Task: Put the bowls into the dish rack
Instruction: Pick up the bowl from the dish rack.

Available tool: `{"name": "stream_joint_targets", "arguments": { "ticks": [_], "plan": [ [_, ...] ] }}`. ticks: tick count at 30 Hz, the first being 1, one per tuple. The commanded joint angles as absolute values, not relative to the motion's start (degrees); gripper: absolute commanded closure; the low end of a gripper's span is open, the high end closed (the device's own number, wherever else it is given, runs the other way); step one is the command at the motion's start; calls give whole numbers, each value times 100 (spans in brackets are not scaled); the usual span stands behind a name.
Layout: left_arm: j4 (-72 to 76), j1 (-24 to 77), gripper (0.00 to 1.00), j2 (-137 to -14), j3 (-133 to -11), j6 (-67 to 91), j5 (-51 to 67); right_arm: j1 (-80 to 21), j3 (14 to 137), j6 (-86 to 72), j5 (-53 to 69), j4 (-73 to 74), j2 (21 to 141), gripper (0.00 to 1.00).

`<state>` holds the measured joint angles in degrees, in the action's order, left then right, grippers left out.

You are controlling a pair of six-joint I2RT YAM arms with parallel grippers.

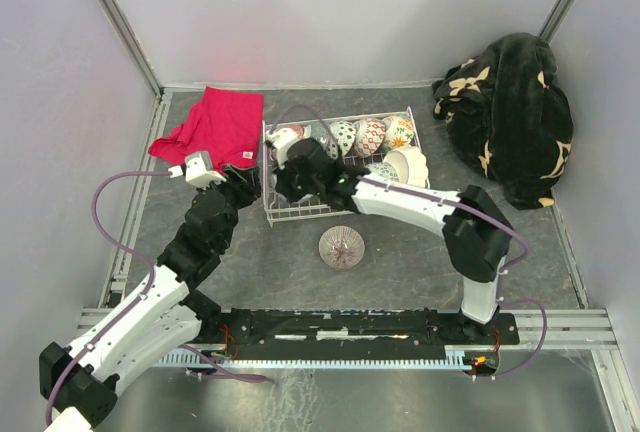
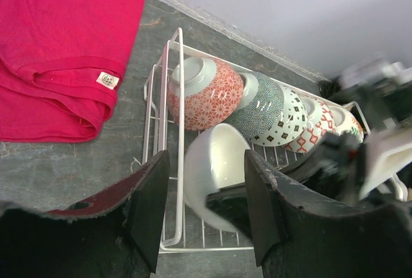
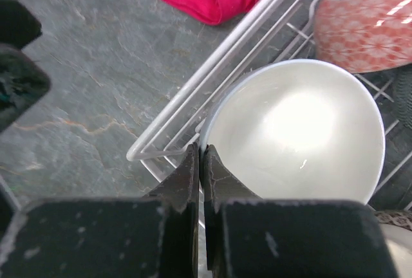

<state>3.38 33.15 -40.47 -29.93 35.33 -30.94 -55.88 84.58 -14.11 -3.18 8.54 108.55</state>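
My right gripper (image 3: 201, 156) is shut on the rim of a plain white bowl (image 3: 302, 136), held tilted over the near left corner of the white wire dish rack (image 3: 193, 107). A red lattice bowl (image 3: 367, 33) lies just beyond it. In the left wrist view my left gripper (image 2: 206, 207) hangs open left of the rack, touching nothing. A row of patterned bowls (image 1: 371, 135) leans along the rack's far side. One patterned bowl (image 1: 342, 247) sits on the table in front of the rack (image 1: 268, 214).
A red cloth (image 1: 215, 127) lies left of the rack, and a black floral blanket (image 1: 510, 112) is heaped at the back right. Another white bowl (image 1: 408, 164) rests in the rack's right end. Both arms crowd the rack's left end.
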Motion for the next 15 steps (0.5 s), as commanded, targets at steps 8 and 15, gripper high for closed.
{"name": "stream_joint_targets", "arguments": {
  "ticks": [8, 15],
  "plan": [
    [554, 3323, 44, -4047, -2976, 3713, -3084, -4597, 7213, -4035, 1589, -2441, 9875, 98],
    [556, 3322, 44, -4079, -2964, 3727, -3110, -4544, 6658, -5278, 1604, -4261, 10195, 98]
  ]
}}
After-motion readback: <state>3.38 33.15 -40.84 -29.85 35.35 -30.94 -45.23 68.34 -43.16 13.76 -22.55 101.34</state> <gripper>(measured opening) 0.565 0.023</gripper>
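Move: The white bowl is already pinched by its rim in the right hand, its middle about 4 cm ahead, 1 cm left and 1 cm below. The red bowl at the rack's back stands some 10 cm ahead and 2 cm below; the teal bowl is about 10 cm ahead and 8 cm right, and a front-row bowl is level with the hand, 13 cm right. From the left hand the white bowl lies roughly 4 cm ahead, 7 cm right and 9 cm below. Up the right hand goes, about 6 cm, drawing the white bowl away from the rack's wires and edging some 3 cm forward and right before easing a little back to the left. As it climbs, the wrist rotates nearly 40 degrees, bringing the left-pointing fingers from slanting down to almost level; they stay shut on the rim. ##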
